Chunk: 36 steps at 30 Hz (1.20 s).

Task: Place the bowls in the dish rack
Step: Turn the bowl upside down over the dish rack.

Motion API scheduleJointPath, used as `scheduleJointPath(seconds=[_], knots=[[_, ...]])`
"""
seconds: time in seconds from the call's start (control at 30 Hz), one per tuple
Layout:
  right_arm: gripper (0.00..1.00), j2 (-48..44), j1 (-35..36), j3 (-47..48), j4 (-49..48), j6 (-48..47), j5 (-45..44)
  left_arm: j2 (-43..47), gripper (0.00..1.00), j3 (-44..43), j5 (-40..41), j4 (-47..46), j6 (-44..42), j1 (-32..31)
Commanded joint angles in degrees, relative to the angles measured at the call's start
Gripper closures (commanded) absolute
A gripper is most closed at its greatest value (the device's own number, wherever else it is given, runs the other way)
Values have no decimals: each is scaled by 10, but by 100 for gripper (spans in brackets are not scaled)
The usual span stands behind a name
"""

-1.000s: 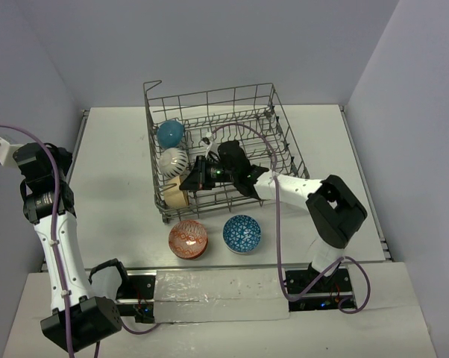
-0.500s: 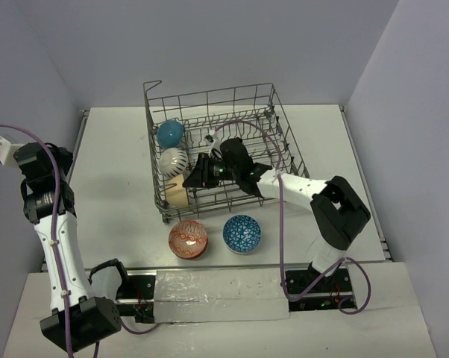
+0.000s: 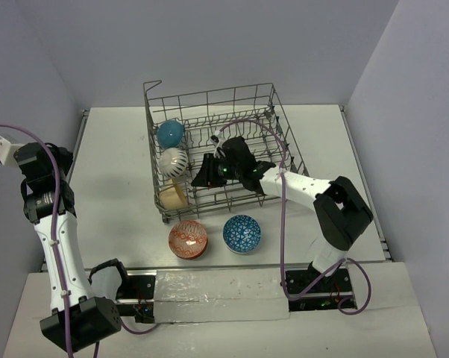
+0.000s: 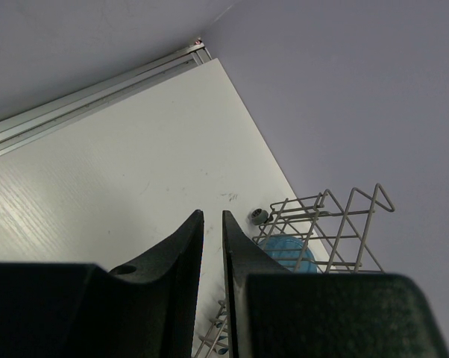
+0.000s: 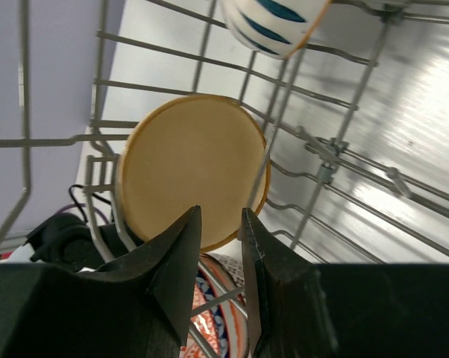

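Note:
The grey wire dish rack (image 3: 284, 142) stands at the back middle of the table. In its left row stand a blue bowl (image 3: 169, 133), a white striped bowl (image 3: 174, 160) and a tan bowl (image 3: 172, 194). My right gripper (image 3: 200, 179) is inside the rack, just right of the tan bowl (image 5: 187, 160). It (image 5: 221, 211) is open, with nothing between its fingers. A red-orange bowl (image 3: 188, 239) and a blue patterned bowl (image 3: 242, 233) sit on the table in front of the rack. My left gripper (image 4: 212, 216) hangs high at the far left, its fingers a narrow gap apart and empty.
The left arm (image 3: 49, 224) rises along the table's left edge. A purple cable (image 3: 277, 224) loops from the right arm over the rack. The rack's raised corner handle (image 3: 151, 84) is at its far left. The walls stand close round the table.
My right gripper has opened and let go of the tan bowl, then drawn back a little to the right. The tan bowl stays standing in the rack. The left arm has not moved.

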State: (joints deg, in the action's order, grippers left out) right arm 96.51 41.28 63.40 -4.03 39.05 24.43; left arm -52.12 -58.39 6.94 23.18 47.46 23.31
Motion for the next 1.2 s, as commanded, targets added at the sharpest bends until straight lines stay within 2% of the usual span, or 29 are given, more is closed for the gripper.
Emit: scheduleJointPath(seconds=[0.0,0.5,1.17], knots=[[64,-33,-7,15,20,-22,-20,0,78,-7,0,-19,-9,-2],[62,-26,-7,33,1,-27,22,-2,78,-7,-2,-19,-10,-5],[62,46,47,153,72,-68,28,-2,78,-7,-8,-20,-10,-5]])
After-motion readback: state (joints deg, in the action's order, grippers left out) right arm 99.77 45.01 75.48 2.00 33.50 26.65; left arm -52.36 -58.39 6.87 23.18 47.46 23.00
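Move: The pale yellow bowl, lying on its side in the rack with its open side towards me, is about 7 cm to the left of my right hand, 5 cm back and some 6 cm lower. The white striped bowl stands about 7 cm left and 5 cm ahead; the orange bowl is 18 cm back, 2 cm left and about 10 cm down. From my left hand, the yellow bowl is roughly 30 cm right, 7 cm back and 21 cm below. I ease my empty right hand about 1 cm right and down, away from the yellow bowl. Then I turn back and lift about 6 cm while going some 4.5 cm left, above the bowl's open side, and dip slightly at the end. The wrist swings about 10 degrees, mostly counter-clockwise and a little back; my fingers stay about a third open and hold nothing. ##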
